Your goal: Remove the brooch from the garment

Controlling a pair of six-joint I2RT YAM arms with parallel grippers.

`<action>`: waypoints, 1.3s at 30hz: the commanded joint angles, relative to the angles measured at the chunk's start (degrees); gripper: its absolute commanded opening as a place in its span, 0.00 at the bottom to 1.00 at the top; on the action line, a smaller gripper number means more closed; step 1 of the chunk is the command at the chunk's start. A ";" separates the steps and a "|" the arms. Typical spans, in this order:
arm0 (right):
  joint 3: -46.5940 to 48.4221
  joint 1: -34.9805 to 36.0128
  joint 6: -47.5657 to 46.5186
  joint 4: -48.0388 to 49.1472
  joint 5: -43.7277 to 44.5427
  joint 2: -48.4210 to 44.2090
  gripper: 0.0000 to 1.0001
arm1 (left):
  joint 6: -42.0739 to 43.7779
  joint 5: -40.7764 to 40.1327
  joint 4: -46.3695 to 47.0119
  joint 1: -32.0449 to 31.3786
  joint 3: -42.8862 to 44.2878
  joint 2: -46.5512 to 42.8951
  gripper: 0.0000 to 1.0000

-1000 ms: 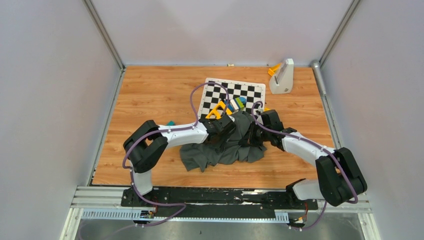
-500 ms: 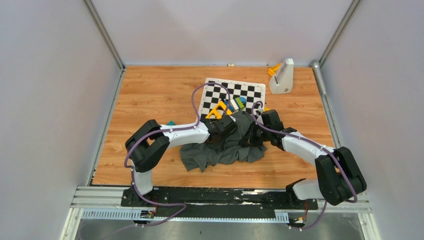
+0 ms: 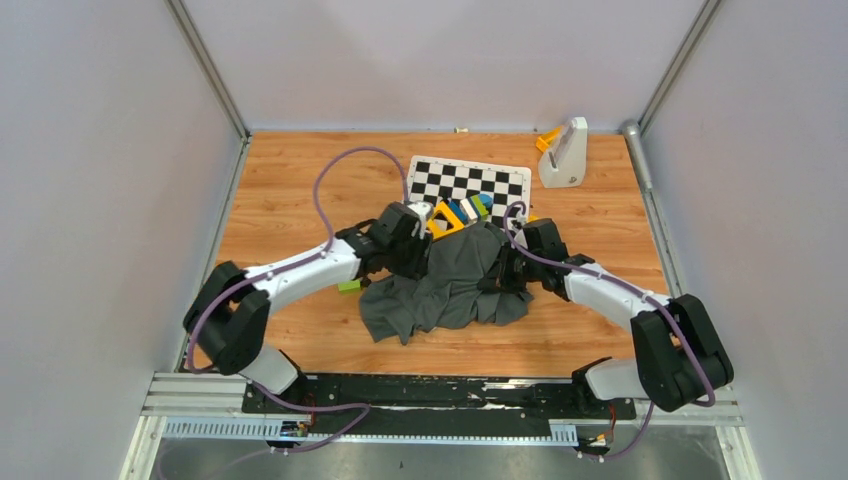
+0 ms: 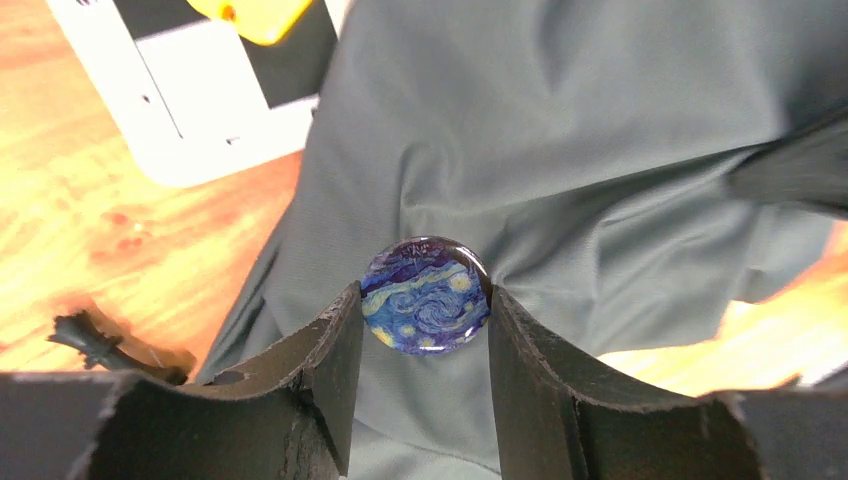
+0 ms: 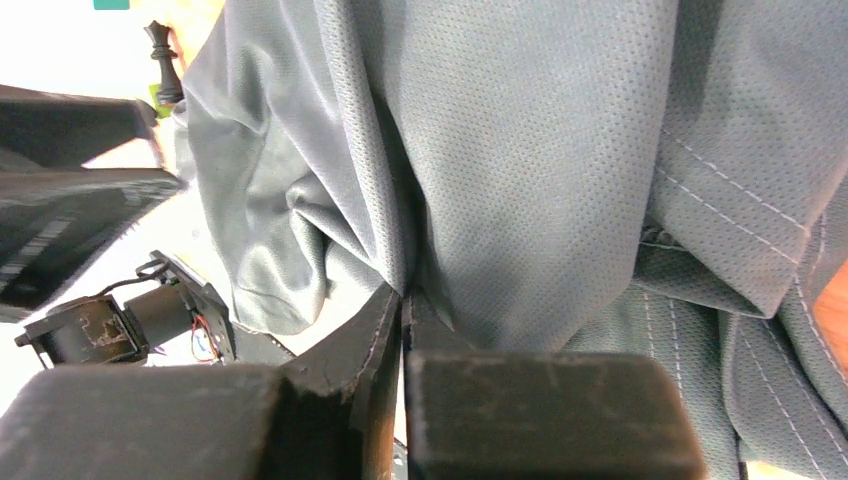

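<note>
The brooch [image 4: 425, 295], a round badge with a blue swirling night-sky print, sits pinched between the fingertips of my left gripper [image 4: 424, 310]. The dark grey garment [image 4: 560, 150] lies just behind it; whether they still touch I cannot tell. From above, the left gripper [image 3: 422, 240] is at the upper left edge of the crumpled garment [image 3: 450, 290]; the brooch is hidden there. My right gripper [image 5: 405, 295] is shut on a fold of the garment [image 5: 540, 180] and stands at the cloth's right side [image 3: 503, 275].
The chequered board [image 3: 465, 180] lies behind the garment, with coloured blocks [image 3: 465, 210] at its near edge. A white stand [image 3: 563, 152] is at the back right. A small green piece [image 3: 349, 286] lies under the left forearm. Grey walls enclose the table.
My left arm has raised its gripper at the garment's upper left edge, jaws narrowed onto the brooch. The right arm has held still.
</note>
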 commanded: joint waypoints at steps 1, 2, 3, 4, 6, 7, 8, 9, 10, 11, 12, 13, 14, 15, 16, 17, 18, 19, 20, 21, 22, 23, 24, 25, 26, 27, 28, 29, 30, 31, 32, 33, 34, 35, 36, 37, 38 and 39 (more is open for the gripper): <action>2.86 -0.28 -1.47 0.45 -2.09 -2.31 0.09 | -2.00 15.28 11.62 5.16 -3.89 -9.51 0.46; 3.17 -0.32 -1.43 0.50 -2.64 -2.80 0.15 | -3.18 17.55 12.75 7.05 -4.57 -10.44 0.46; 3.47 -0.33 -1.71 0.46 -3.24 -3.49 0.21 | -4.01 22.20 15.65 8.06 -6.16 -12.15 0.46; 3.77 -0.33 -1.97 0.45 -3.87 -4.42 0.27 | -5.97 24.70 17.27 10.11 -7.92 -13.61 0.46; 4.06 -0.32 -2.98 1.27 -5.71 -7.03 0.36 | -9.95 32.93 25.96 13.14 -10.34 -14.92 0.47; 3.98 -0.31 -3.66 1.98 -6.91 -8.76 0.39 | -11.53 38.43 28.32 14.87 -11.01 -15.17 0.47; 3.73 -0.28 -4.25 3.13 -8.31 -10.54 0.42 | -15.32 41.08 33.49 15.57 -12.36 -15.48 0.47; 3.47 -0.25 -4.92 4.39 -9.98 -12.32 0.45 | -17.20 45.61 36.08 16.60 -12.90 -15.49 0.47; 3.07 -0.24 -5.59 5.77 -11.64 -14.30 0.48 | -21.24 47.79 41.52 16.96 -13.58 -15.28 0.47; 2.63 -0.24 -5.92 7.19 -12.63 -16.12 0.53 | -25.35 51.57 44.01 17.48 -13.82 -15.04 0.47; 2.13 -0.20 -6.12 8.53 -13.45 -18.09 0.58 | -27.31 54.52 49.04 17.66 -14.03 -14.51 0.47; 1.73 -0.14 -6.28 9.78 -14.17 -19.86 0.64 | -31.46 55.89 51.85 17.85 -14.13 -14.17 0.47; 1.45 -0.11 -6.35 10.05 -14.37 -22.18 0.71 | -33.44 58.02 57.15 17.89 -14.31 -13.50 0.48; 1.31 -0.15 -6.22 11.73 -13.74 -23.73 0.77 | -37.65 58.87 59.86 17.93 -14.35 -13.14 0.48; 1.28 -0.15 -6.23 12.10 -13.10 -25.10 0.78 | -39.61 60.32 64.73 17.98 -14.28 -12.25 0.48; 1.28 -0.15 -6.18 12.35 -12.66 -26.26 0.79 | -43.41 60.94 67.08 18.02 -14.25 -11.81 0.48; 1.16 -0.15 -5.95 12.61 -12.05 -27.42 0.78 | -45.22 61.87 71.88 18.02 -14.16 -10.84 0.48; 0.92 -0.15 -5.42 12.94 -11.15 -28.47 0.78 | -48.99 62.20 74.30 18.05 -14.15 -10.27 0.48; 0.67 -0.14 -4.88 13.35 -10.46 -29.52 0.77 | -50.82 62.78 79.29 18.04 -14.14 -9.25 0.48; 0.23 -0.13 -4.69 14.29 -10.64 -30.44 0.76 | -54.30 62.96 81.48 18.03 -14.09 -8.68 0.47; -0.28 -0.14 -4.70 15.57 -11.31 -31.36 0.75 | -55.89 63.10 85.83 18.03 -14.12 -7.67 0.48; -0.81 -0.15 -4.90 16.93 -12.15 -32.33 0.75 | -58.95 63.08 87.87 18.03 -14.17 -7.23 0.48; -1.41 -0.14 -5.32 18.51 -12.96 -32.94 0.76 | -60.28 62.98 91.38 18.03 -14.25 -6.27 0.47; -1.93 -0.09 -6.09 20.18 -13.77 -33.43 0.77 | -62.86 62.93 93.15 18.03 -14.28 -5.88 0.47; -2.20 0.05 -6.71 22.05 -14.24 -33.53 0.77 | -64.13 62.83 96.50 18.03 -14.48 -5.01 0.47; -2.38 0.38 -7.44 23.24 -14.43 -33.51 0.78 | -66.26 62.81 97.95 18.07 -14.57 -4.33 0.46; -2.37 0.70 -8.20 24.13 -14.37 -33.32 0.78 | -67.15 62.63 100.47 18.08 -14.82 -4.03 0.46; -2.33 1.09 -9.10 25.28 -14.69 -33.11 0.78 | -68.47 62.54 101.39 18.06 -14.96 -3.58 0.46; -2.24 1.53 -10.29 26.28 -14.76 -32.89 0.79 | -68.91 62.36 102.56 18.04 -15.35 -3.48 0.46; -2.24 2.12 -11.61 27.59 -14.63 -32.76 0.80 | -69.30 62.27 102.78 18.08 -15.62 -3.51 0.46; -2.24 2.95 -12.99 29.06 -14.32 -32.63 0.81 | -69.37 62.03 102.91 18.06 -16.11 -3.62 0.46; -2.36 4.07 -14.80 30.53 -13.54 -32.53 0.84 | -69.42 61.93 102.96 18.09 -16.40 -3.81 0.46; -2.51 5.72 -16.80 32.03 -12.63 -32.45 0.85 | -69.61 61.70 103.00 18.04 -16.94 -3.94 0.46; -2.62 7.18 -19.49 33.26 -11.63 -32.29 0.86 | -69.74 61.63 103.01 18.04 -17.36 -4.19 0.46; -2.67 8.54 -22.36 34.35 -10.25 -31.82 0.89 | -69.97 61.47 103.01 18.03 -17.59 -4.35 0.46; -2.78 9.91 -25.07 35.34 -9.47 -31.43 0.92 | -70.10 61.35 102.96 18.03 -17.97 -4.67 0.46; -2.99 10.98 -28.00 36.32 -8.99 -30.93 0.95 | -70.30 61.28 102.85 18.03 -18.12 -4.86 0.46; -3.26 11.81 -30.18 37.46 -8.86 -30.36 0.96 | -70.35 61.12 102.46 18.03 -18.45 -5.28 0.46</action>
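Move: The left hand already holds the brooch between its fingers; the garment's middle lies some 3 cm back, 4 cm right and 6 cm below it. The yellow frame is about 10 cm ahead and 4 cm right, the black chess piece about 10 cm left and level with the hand, both 5 cm lower. From the right hand, which pinches the garment, the brooch is some 12 cm left, 2 cm ahead and 1 cm up. Left keeps its brooch, rising some 24 cm, rolling 80 degrees; right releases the garment, rising alongside, fingers widening. ##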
